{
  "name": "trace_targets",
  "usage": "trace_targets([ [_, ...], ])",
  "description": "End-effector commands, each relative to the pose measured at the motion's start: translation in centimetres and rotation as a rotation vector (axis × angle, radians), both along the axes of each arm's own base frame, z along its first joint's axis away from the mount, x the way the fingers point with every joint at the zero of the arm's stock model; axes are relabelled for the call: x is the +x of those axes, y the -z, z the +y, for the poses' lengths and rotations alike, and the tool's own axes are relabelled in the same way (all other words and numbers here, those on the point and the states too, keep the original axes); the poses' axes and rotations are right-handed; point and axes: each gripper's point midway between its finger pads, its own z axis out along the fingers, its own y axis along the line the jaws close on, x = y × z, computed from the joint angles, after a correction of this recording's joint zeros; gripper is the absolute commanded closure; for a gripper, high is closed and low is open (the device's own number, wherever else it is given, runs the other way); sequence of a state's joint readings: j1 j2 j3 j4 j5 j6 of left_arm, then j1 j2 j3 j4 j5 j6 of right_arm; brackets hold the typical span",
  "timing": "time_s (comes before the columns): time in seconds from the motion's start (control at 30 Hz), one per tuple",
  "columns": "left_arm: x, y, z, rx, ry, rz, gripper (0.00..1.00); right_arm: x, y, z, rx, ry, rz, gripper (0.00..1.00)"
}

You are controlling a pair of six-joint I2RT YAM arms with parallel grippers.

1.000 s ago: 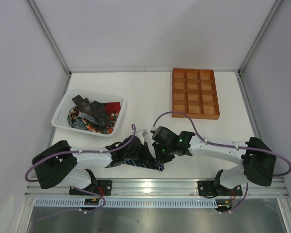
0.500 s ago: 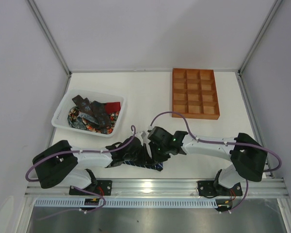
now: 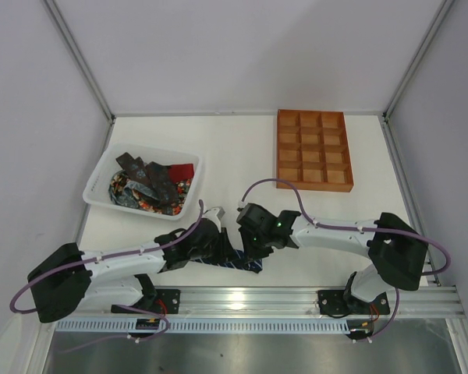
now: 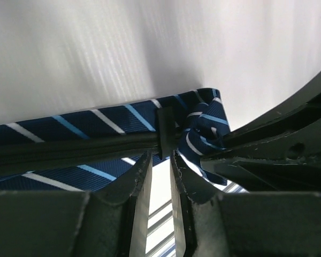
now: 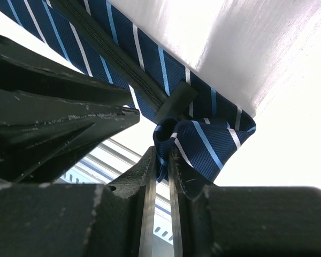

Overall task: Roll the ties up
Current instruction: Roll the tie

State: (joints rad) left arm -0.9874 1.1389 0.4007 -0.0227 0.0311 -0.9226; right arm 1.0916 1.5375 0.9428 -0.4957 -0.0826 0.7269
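A navy tie (image 3: 239, 263) with light-blue stripes lies bunched near the table's front edge, between the two grippers. My right gripper (image 5: 160, 152) is shut on a folded end of this tie (image 5: 206, 142), and the fold bulges out above its fingertips. My left gripper (image 4: 160, 156) stands slightly open just short of the tie's seam and loop (image 4: 96, 122), with only bright background between its fingers. From above, the left gripper (image 3: 212, 243) and right gripper (image 3: 250, 248) nearly meet over the tie. More ties (image 3: 148, 187), dark, red and patterned, lie heaped in the basket.
A white plastic basket (image 3: 100, 187) stands at the left of the table. An orange-brown compartment tray (image 3: 313, 149) sits at the back right. The metal rail (image 3: 242, 296) runs just below the tie. The right arm's dark body (image 4: 281, 142) fills the left wrist view's right side.
My left gripper has opened off the navy tie and its arm has drawn back to the left. The right gripper shifted slightly left earlier and has kept its pinch on the tie.
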Motion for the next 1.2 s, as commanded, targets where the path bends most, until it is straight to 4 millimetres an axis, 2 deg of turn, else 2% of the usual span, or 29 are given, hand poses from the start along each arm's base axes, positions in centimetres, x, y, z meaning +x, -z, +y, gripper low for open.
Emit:
trace_targets([
  [0.0, 0.5, 0.4, 1.1, 0.039, -0.023, -0.015, 0.74, 1.0, -1.1, 1.5, 0.035, 0.015, -0.044, 0.81],
  [0.23, 0.2, 2.8, 1.9, 0.083, -0.034, 0.016, 0.75, 0.9, -1.0, 3.1, 0.050, -0.010, -0.043, 0.81],
  [0.5, -0.1, 3.8, 2.1, 0.082, -0.032, 0.034, 0.78, 1.3, -0.1, 4.5, 0.039, -0.022, -0.052, 0.80],
  [0.9, -0.3, 3.0, 2.7, 0.087, -0.037, 0.022, 0.78, 2.5, 0.7, 5.6, 0.059, -0.024, -0.110, 0.80],
  [1.17, 0.1, 1.1, 3.4, 0.076, -0.061, -0.024, 0.76, 2.2, 2.2, 5.7, 0.086, -0.047, -0.093, 0.76],
])
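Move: Between the right fingers is the tie's turned-over end; the flat stretch of tie that it is being taken over centres about 5 cm to that hand's left, 1 cm ahead and 2 cm below. The black keeper loop lies nearer, roughly 2 cm ahead, 2 cm left and 2 cm below. The fold's crease is some 3 cm right, 1 cm back and 1 cm below. From the left hand, the flat stretch is about 3 cm below and 1 cm left. Keeping its pinch on the turned-over end, the right hand carries it about 5 cm left along the tie, easing down 1.5 cm and then a little forward. The nearly shut left fingers dip some 2.5 cm onto the flat tie just ahead of it, pause there, then shift farther left, 3 cm in all, ahead of the oncoming fold. ##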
